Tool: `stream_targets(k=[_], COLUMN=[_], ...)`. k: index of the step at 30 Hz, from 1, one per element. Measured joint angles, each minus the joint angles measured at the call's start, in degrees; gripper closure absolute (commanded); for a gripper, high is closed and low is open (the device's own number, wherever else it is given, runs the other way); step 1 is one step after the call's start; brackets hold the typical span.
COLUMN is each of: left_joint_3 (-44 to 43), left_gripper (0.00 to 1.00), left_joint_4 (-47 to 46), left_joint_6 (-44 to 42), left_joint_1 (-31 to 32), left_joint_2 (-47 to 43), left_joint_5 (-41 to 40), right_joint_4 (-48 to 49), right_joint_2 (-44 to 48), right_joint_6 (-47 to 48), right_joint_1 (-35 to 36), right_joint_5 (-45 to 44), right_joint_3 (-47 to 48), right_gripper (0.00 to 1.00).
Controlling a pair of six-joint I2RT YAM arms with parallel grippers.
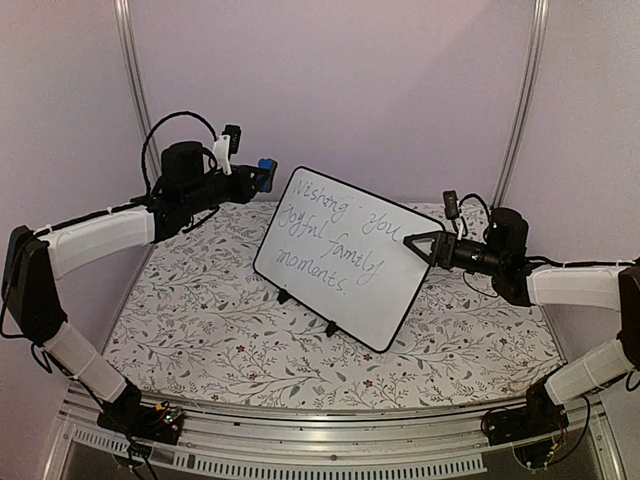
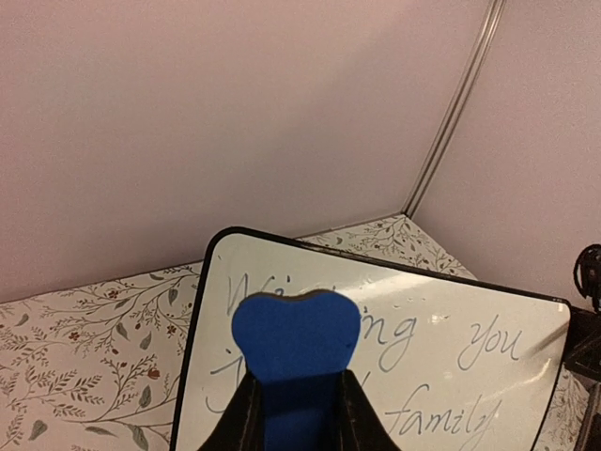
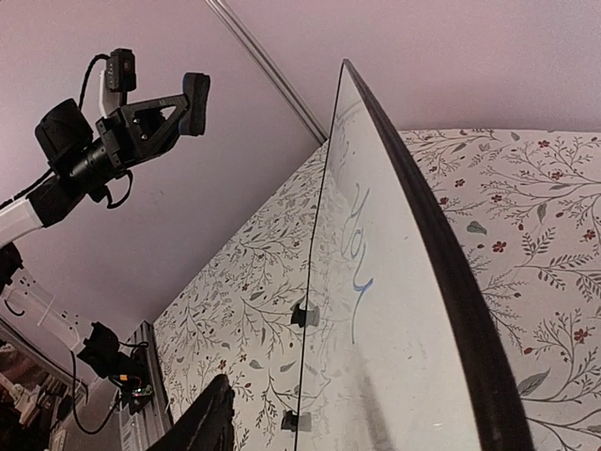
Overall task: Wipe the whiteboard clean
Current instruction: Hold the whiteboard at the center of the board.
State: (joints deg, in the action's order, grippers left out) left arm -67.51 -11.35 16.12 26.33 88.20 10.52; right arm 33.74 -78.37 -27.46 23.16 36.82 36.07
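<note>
The whiteboard (image 1: 340, 250) stands tilted on small black feet mid-table, with grey handwriting across it. My left gripper (image 1: 262, 178) hovers in the air just off its upper left corner, shut on a blue eraser (image 1: 267, 167). In the left wrist view the eraser (image 2: 296, 334) sticks out between the fingers (image 2: 246, 413), in front of the whiteboard (image 2: 451, 329). My right gripper (image 1: 412, 243) is at the board's right edge, its jaws apart on either side of it. The right wrist view looks along the whiteboard (image 3: 394, 310). One finger (image 3: 202, 423) stands clear of its face and the other is hidden.
A floral cloth (image 1: 200, 330) covers the table. Purple walls close the back and sides, with metal posts (image 1: 130, 60) in the corners. A metal rail (image 1: 320, 440) runs along the near edge. The left arm (image 3: 122, 132) shows high in the right wrist view.
</note>
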Motion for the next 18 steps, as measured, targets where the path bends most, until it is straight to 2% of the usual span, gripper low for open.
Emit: stream_targets(k=[6,13,18], left_joint_3=[0.0,0.0,0.0], left_gripper=[1.0,1.0,1.0], left_joint_4=[0.0,0.0,0.0], left_joint_6=[0.0,0.0,0.0], left_joint_1=[0.0,0.0,-0.1], left_joint_2=[0.0,0.4,0.4], left_joint_5=[0.0,0.1,0.2], right_joint_4=[0.5,-0.3,-2.4], right_joint_2=[-0.5,-1.0,-1.0], right_joint_6=[-0.4,-2.9,-3.4], right_joint_1=[-0.3,-0.4,-0.5], right_joint_5=[0.5,0.8,0.5], right_joint_3=[-0.1,0.0,0.8], right_gripper=[0.78,1.0,1.0])
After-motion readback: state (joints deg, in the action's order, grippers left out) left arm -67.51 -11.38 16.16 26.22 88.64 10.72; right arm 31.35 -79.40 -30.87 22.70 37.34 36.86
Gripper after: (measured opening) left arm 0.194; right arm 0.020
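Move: The whiteboard's right edge already stands between the right hand's part-open fingers, about 1 cm to the left of the hand point, level with it in reach and height. The board's middle is about 17 cm left, 9 cm ahead and 7 cm below. The held eraser is some 36 cm left, 14 cm ahead and 8 cm above. From the left hand, that right edge lies roughly 35 cm right, 14 cm back and 8 cm below. The right fingers close and pinch the whiteboard's right edge while the hand sinks about 1 cm, tipping down slightly. ##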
